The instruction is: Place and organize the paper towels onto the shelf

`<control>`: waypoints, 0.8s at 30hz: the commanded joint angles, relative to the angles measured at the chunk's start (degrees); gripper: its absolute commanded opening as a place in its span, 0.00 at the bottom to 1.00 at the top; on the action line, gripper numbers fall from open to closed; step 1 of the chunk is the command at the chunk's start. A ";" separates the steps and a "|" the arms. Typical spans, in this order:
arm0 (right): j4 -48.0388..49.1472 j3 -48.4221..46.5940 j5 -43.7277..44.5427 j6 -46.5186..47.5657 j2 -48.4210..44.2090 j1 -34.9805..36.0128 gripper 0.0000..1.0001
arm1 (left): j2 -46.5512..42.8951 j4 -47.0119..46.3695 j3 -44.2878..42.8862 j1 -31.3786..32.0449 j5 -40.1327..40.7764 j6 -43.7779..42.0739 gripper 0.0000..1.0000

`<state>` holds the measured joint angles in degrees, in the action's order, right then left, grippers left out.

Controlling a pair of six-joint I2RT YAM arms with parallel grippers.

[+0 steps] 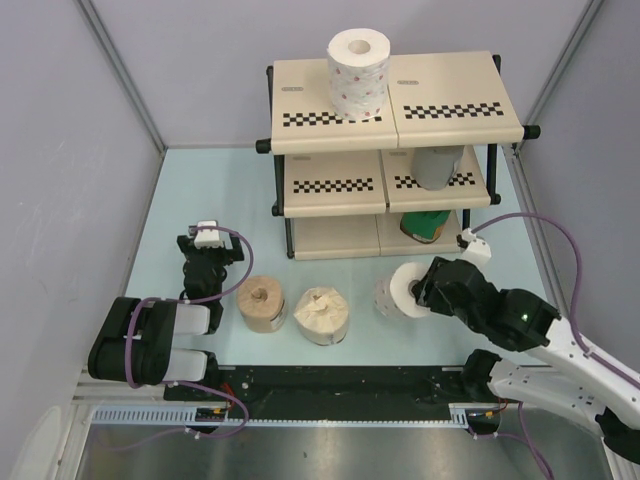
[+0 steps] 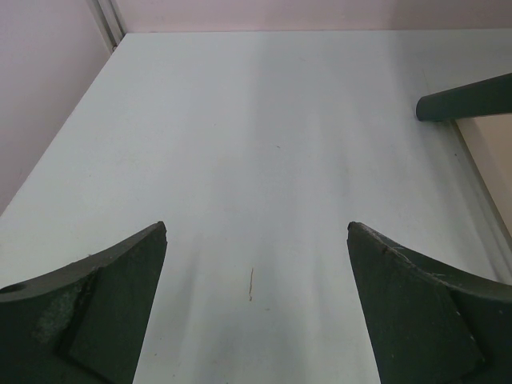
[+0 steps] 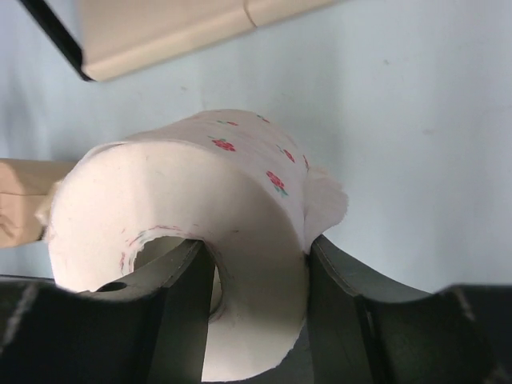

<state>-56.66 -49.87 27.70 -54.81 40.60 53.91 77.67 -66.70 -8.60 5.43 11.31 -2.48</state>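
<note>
My right gripper [image 1: 420, 292] [image 3: 256, 258] is shut on the wall of a white paper towel roll with red dots [image 1: 398, 292] [image 3: 200, 180]. One finger is in its centre hole and the other on the outside, and the roll is tipped on its side in the air in front of the shelf [image 1: 450, 85]. A second dotted white roll [image 1: 357, 70] stands on the top tier. A grey roll [image 1: 436, 165] is on the middle tier and a green one [image 1: 428, 224] on the bottom. A tan roll [image 1: 262, 302] and a cream roll [image 1: 322, 314] stand on the table. My left gripper [image 1: 203, 252] [image 2: 256, 240] is open over bare table.
The light blue table [image 1: 220, 190] is walled by grey panels at the left, back and right. A black foot of the shelf frame [image 2: 464, 98] shows at the upper right of the left wrist view. The cream roll's edge [image 3: 16, 200] shows left of the held roll.
</note>
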 commanded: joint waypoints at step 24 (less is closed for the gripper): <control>23.26 -23.69 3.15 24.13 1.50 -6.01 0.26 | -0.85 -2.12 -0.72 -0.25 -1.20 0.37 1.00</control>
<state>-41.54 -69.04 29.61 -33.50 42.04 48.34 77.67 -66.70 -8.60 5.43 11.31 -2.48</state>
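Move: My right hand already holds the white roll by its wall, about 18 cm above the table. The free middle shelf lies about 27 cm ahead, 16 cm left and 5 cm up. The gray roll stands some 25 cm ahead, 2 cm right, 10 cm up; the flowered roll on top about 30 cm ahead, 15 cm left, 30 cm up. From my left hand, that free space is about 8 cm ahead, 31 cm right, 12 cm up. I carry the white roll almost straight up in front of the shelf with my right hand, about 17 cm, easing forward some 5 cm towards it. As I rise, my wrist tips the downward-slanting fingers up nearly 30 degrees towards level. One finger stays in the core and the other outside, keeping their pinch on the wall. ##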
